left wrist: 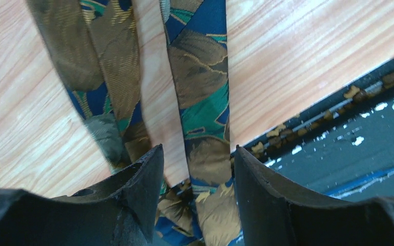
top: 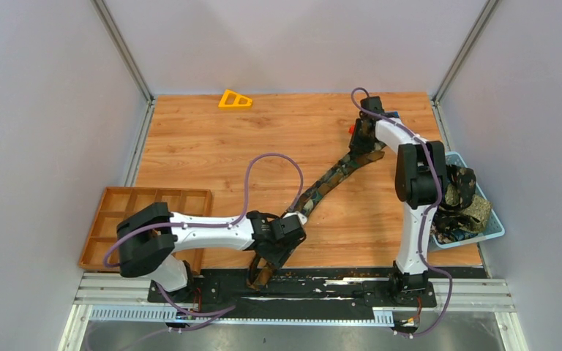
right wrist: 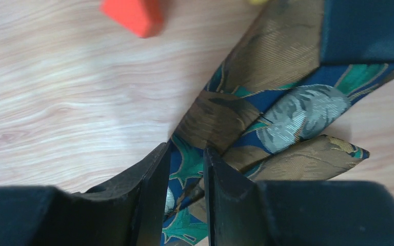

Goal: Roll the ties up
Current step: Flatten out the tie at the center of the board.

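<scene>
One of the ties [top: 329, 179], dark with olive, gold and teal patches, lies diagonally across the wooden table. My left gripper [top: 267, 256] is at its near end by the table's front edge. In the left wrist view the tie [left wrist: 202, 92] is doubled into two strips, and the left gripper [left wrist: 199, 149] stands open around the right strip. My right gripper [top: 362, 142] is at the tie's far, wide end. In the right wrist view the jaws of the right gripper [right wrist: 186, 149] are nearly together, with a fold of the tie [right wrist: 267, 102] between them.
A blue basket [top: 494, 230] at the right edge holds more ties [top: 461, 194]. A wooden compartment tray [top: 110, 201] sits front left. A yellow triangular block [top: 235, 99] lies at the back, and a red block [right wrist: 133, 14] lies close to the right gripper. A black base strip [left wrist: 349, 148] runs along the front.
</scene>
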Robot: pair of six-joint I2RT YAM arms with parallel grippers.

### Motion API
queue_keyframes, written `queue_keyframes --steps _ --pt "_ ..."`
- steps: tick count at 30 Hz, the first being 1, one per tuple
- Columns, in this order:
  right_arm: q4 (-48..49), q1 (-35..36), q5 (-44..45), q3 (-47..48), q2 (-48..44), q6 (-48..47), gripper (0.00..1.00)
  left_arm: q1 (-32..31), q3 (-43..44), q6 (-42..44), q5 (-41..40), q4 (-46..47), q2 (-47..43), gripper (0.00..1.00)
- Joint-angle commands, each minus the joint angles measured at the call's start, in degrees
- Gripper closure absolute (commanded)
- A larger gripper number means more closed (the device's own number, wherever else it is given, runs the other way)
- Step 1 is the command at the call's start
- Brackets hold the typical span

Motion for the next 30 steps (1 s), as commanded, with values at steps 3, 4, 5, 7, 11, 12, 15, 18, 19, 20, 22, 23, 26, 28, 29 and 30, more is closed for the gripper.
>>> queue_keyframes --steps 3,4,5,7,11,12,15,18,19,20,22,23,26,28,29,30 --pt "-1.1 -5.55 4.77 -8.85 -4.4 1.16 0.69 -0.06 1.48 1.16 0.7 6.67 6.4 0.45" --pt "-0.75 -6.01 4.85 -9.54 -5.34 1.06 0.69 -0.06 1.82 1.36 0.46 6.95 7.23 0.48" --pt "-0.64 -6.21 4.93 -9.91 -5.77 0.82 0.69 -0.06 2.1 1.69 0.04 6.96 7.87 0.5" --pt "-1.02 -6.48 5.2 -9.79 -6.65 0.43 0.69 0.21 2.8 2.3 -0.54 6.82 8.92 0.59" --pt "-1.8 -6.33 3.78 -8.61 -8.64 0.2 0.69 0.89 3.97 3.32 -2.01 6.01 8.73 0.77" --pt "-2.12 -6.22 3.68 -8.22 -9.22 0.25 0.69 1.05 4.42 3.62 -2.73 5.32 8.32 0.82" --pt "-3.35 -6.0 2.89 -7.13 -11.2 0.34 0.69 2.39 5.64 3.83 -6.32 2.98 6.52 1.0" --pt "-4.78 -5.47 1.99 -5.9 -13.06 0.42 0.69 5.05 5.66 4.84 -5.13 2.59 4.69 1.0" --pt "-5.15 -5.17 1.79 -5.82 -13.91 0.63 0.69 5.99 5.66 5.56 -4.72 2.56 4.17 1.0" --pt "-5.25 -5.04 1.71 -5.93 -14.69 0.82 0.69 6.56 5.7 6.07 -4.72 2.33 3.84 1.0" --pt "-5.67 -4.41 1.68 -6.28 -16.44 1.04 0.69 7.91 5.71 6.86 -4.75 1.68 3.15 1.0" --pt "-5.87 -4.2 1.64 -6.56 -17.18 1.07 0.69 8.71 5.66 7.26 -4.6 1.49 2.64 1.0" --pt "-6.23 -3.42 1.49 -7.72 -19.32 1.26 0.69 11.1 5.0 8.65 -2.92 1.46 0.94 1.0" --pt "-6.09 -2.85 1.44 -9.26 -20.82 1.39 0.69 12.69 4.83 9.61 -1.79 1.38 -0.23 1.0" --pt "-5.9 -2.47 1.5 -9.73 -21.46 1.51 0.69 13.37 4.83 10.14 -1.05 1.38 -0.71 1.0" --pt "-5.77 -2.15 1.51 -10.65 -22.06 1.54 0.69 13.86 4.9 10.66 -0.52 1.32 -1.19 1.0"
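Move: Just under the left fingers, about 2 cm down and 1 cm to their right, runs the tie's right-hand strand; its other strand lies some 4 cm to the left, and the board's near edge about 4 cm back from that hand. The right fingers already rest on the tie's far part, about 1 cm below the hand point, with the red block roughly 10 cm ahead and 3 cm left, and the blue basket 27 cm right and 17 cm back. Sinking a centimetre or so, the left hand slides about 2.5 cm to the right and a little forward while its fingers close and pinch the near part of the tie, then draws it forward some 5 cm, veering left and finally lifting slightly. Meanwhile the right fingers, kept at the same narrow gap, sweep low about 7 cm right and 3 cm back with the tie, then rise about 7 cm clear, easing left. ##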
